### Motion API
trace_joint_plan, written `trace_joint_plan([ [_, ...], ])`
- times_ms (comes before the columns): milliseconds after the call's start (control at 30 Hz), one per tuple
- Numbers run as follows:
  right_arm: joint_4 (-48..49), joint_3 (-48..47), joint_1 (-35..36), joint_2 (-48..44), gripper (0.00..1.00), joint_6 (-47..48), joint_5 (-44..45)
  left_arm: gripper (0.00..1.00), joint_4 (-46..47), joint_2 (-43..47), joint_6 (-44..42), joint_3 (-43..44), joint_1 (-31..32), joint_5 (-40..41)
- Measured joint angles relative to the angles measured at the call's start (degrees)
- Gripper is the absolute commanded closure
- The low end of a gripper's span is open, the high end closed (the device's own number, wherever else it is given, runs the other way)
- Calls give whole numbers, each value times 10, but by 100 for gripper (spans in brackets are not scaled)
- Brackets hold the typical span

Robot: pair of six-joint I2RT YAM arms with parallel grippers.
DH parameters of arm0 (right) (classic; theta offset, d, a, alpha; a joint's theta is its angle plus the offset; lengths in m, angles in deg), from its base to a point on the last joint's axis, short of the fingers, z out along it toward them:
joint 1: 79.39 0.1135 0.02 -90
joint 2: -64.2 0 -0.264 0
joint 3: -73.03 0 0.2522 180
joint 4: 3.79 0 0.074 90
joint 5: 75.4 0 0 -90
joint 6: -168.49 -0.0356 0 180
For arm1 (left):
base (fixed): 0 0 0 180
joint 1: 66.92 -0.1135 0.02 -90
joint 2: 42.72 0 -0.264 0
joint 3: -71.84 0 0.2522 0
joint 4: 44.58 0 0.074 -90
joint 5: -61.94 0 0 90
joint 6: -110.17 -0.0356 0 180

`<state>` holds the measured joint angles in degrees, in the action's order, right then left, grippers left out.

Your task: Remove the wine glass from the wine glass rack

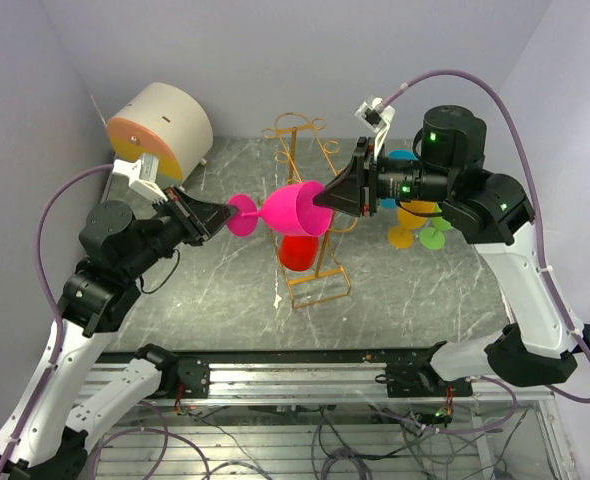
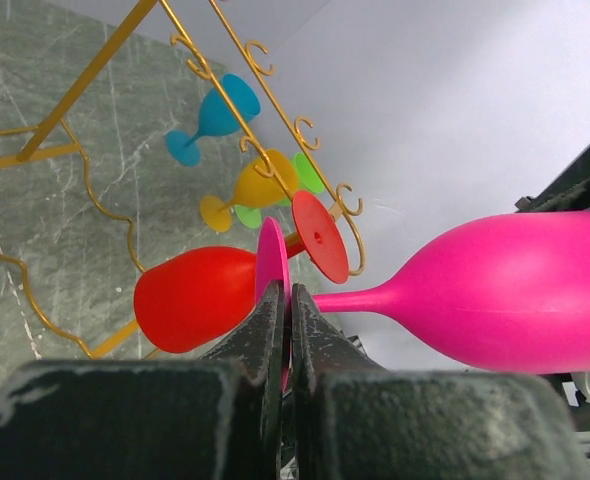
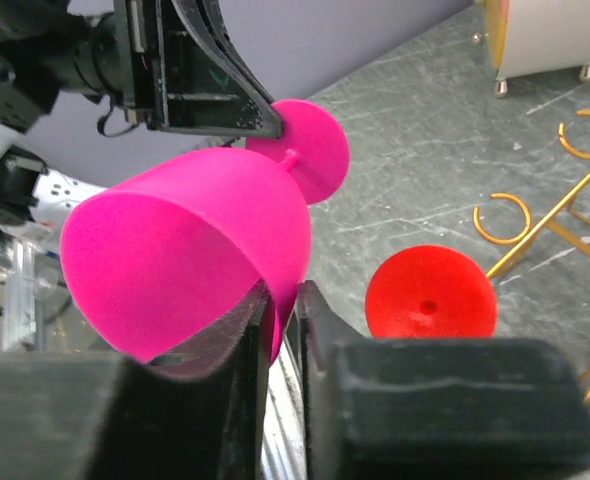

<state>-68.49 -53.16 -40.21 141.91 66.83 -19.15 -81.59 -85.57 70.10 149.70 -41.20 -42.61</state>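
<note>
A pink wine glass hangs level in the air between my two grippers, in front of the golden wine glass rack. My left gripper is shut on the glass's round foot, with the stem and bowl running off to the right. My right gripper is pinched on the bowl's rim, one finger inside and one outside. A red wine glass hangs upside down on the rack, its foot caught in the wire hooks.
A beige cylinder lies on its side at the back left. Blue, yellow and green glasses stand on the marble table behind the right arm. Grey walls close in the back and sides.
</note>
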Motion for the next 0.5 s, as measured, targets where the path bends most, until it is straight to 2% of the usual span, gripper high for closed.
trace_joint_plan([
  [33,3,0,0,1,100,-1,0,92,1,-2,0,0,0,0],
  [67,5,-1,1,3,100,-4,2,90,2,-4,0,0,0,0],
  [167,4,-4,-1,8,100,-9,31,73,4,-11,0,2,0,0],
  [267,4,-21,-1,19,100,-14,66,62,2,-21,-4,15,0,2],
  [367,7,-51,1,28,100,-17,115,59,-11,-33,-18,40,0,13],
  [500,33,-87,1,26,100,-19,224,59,-47,-33,-47,55,0,57],
])
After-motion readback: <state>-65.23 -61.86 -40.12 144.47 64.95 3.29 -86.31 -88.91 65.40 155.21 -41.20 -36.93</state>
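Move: The pink wine glass hangs nearly level between the hands, its foot in the left fingers and its rim between the right fingertips: its middle is about 6 cm left of and 1 cm behind the right hand point, 2 cm below it. From the right hand, the red glass hangs about 7 cm ahead, 4 cm left, 15 cm down; the gold rack centres roughly 9 cm ahead, 2 cm left. The pink middle is about 7 cm right and 1 cm ahead of the left hand, 2 cm up. Finish shutting the right fingers on the rim of the pink glass, then open the left fingers to let go of its foot. Keep the rim pinched and carry the glass forward about 6 cm and up some 5 cm, drifting slightly right over the rack, while turning the right hand about 20 degrees clockwise. Ease the open left hand about 2 cm forward and a little left. ##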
